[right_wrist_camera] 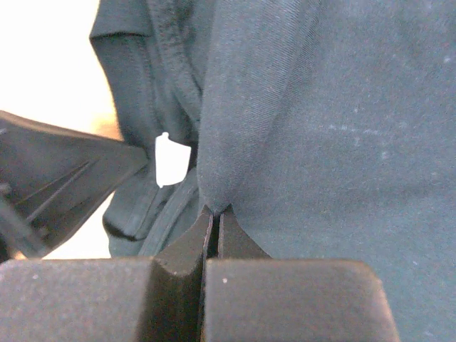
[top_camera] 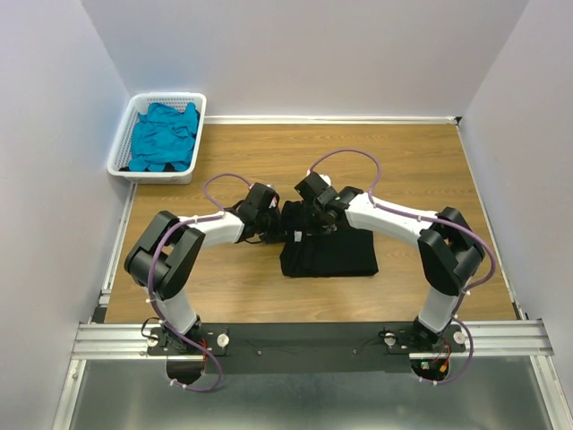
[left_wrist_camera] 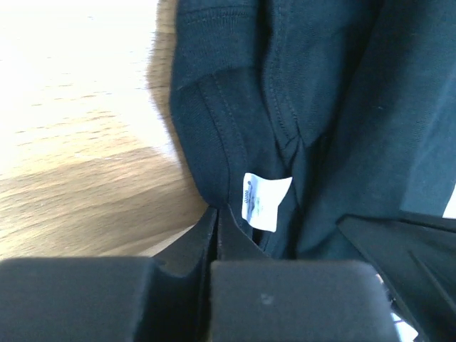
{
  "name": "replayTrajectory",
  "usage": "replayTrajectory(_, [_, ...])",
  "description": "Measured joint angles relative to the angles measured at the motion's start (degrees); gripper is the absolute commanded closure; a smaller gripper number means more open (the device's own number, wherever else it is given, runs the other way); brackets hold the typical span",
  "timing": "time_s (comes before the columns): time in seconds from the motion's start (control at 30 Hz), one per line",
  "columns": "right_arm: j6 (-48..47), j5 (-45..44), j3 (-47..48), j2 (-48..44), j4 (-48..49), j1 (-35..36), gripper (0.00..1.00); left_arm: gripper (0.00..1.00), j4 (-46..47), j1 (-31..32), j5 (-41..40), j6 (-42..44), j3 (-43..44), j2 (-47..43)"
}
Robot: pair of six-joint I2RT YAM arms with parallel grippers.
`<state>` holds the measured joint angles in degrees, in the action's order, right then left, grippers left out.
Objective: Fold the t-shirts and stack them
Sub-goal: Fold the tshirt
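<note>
The black t-shirt (top_camera: 329,253) lies partly folded in the middle of the table. Its far left edge is bunched up, and both grippers meet there. My left gripper (top_camera: 274,218) is shut on the hem beside the collar (left_wrist_camera: 216,211), just left of the white neck label (left_wrist_camera: 265,201). My right gripper (top_camera: 315,213) is shut on a raised fold of the same shirt (right_wrist_camera: 215,211), with the label (right_wrist_camera: 172,159) showing to its left. The teal-blue t-shirt (top_camera: 165,136) lies crumpled in the basket at the back left.
The white slotted basket (top_camera: 125,146) stands at the far left corner against the wall. Bare wooden tabletop (top_camera: 412,170) surrounds the shirt. White walls close in the left, back and right. The arm bases sit on the metal rail (top_camera: 304,339) at the near edge.
</note>
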<state>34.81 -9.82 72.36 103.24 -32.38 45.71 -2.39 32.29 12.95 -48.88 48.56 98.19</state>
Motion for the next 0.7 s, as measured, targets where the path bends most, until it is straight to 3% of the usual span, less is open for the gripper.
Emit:
replayTrajectory(0.2, [-2.47,0.26,0.7,-1.95,-0.57,0.0,0.99,0.98,0.48,0.31,0.13,-0.24,-0.04,0.11])
replayTrajectory(0.3, [-3.39,0.26,0.7,-2.43,-0.74,0.0,0.99,0.74,0.55,0.37,-0.13,-0.52,-0.94,-0.72])
replayTrajectory(0.33, [-3.52,0.26,0.7,-2.51,-0.76,0.0,0.99,0.71,0.68,0.42,-0.24,-0.72,-1.53,-1.25])
replayTrajectory(0.57, [-4.94,0.26,0.7,-3.39,-0.9,0.0,0.99,0.69,2.38,-0.33,-2.21,-0.44,-8.28,-12.07])
replayTrajectory(0.7, [-5.99,0.24,0.7,-4.48,-0.92,0.0,0.99,0.69,12.87,-2.19,-0.22,-0.35,-14.14,-16.22])
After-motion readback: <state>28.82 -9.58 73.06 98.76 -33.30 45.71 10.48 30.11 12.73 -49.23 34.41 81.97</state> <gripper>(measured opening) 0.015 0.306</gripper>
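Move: The left fingertips are nearly shut at the t-shirt's left edge, with the white label about 3 cm to their right and the near-left corner some 10 cm back. The shirt's middle lies about 12 cm right and 2 cm back of them, a little below. The right hand already pinches a raised fold; the shirt's middle is about 4 cm right, 2 cm back and 4 cm below it, the label roughly 4 cm left and 3 cm below. Left fingers part and rise 5 cm off the edge; right lifts its still pinched fold about 3 cm. ##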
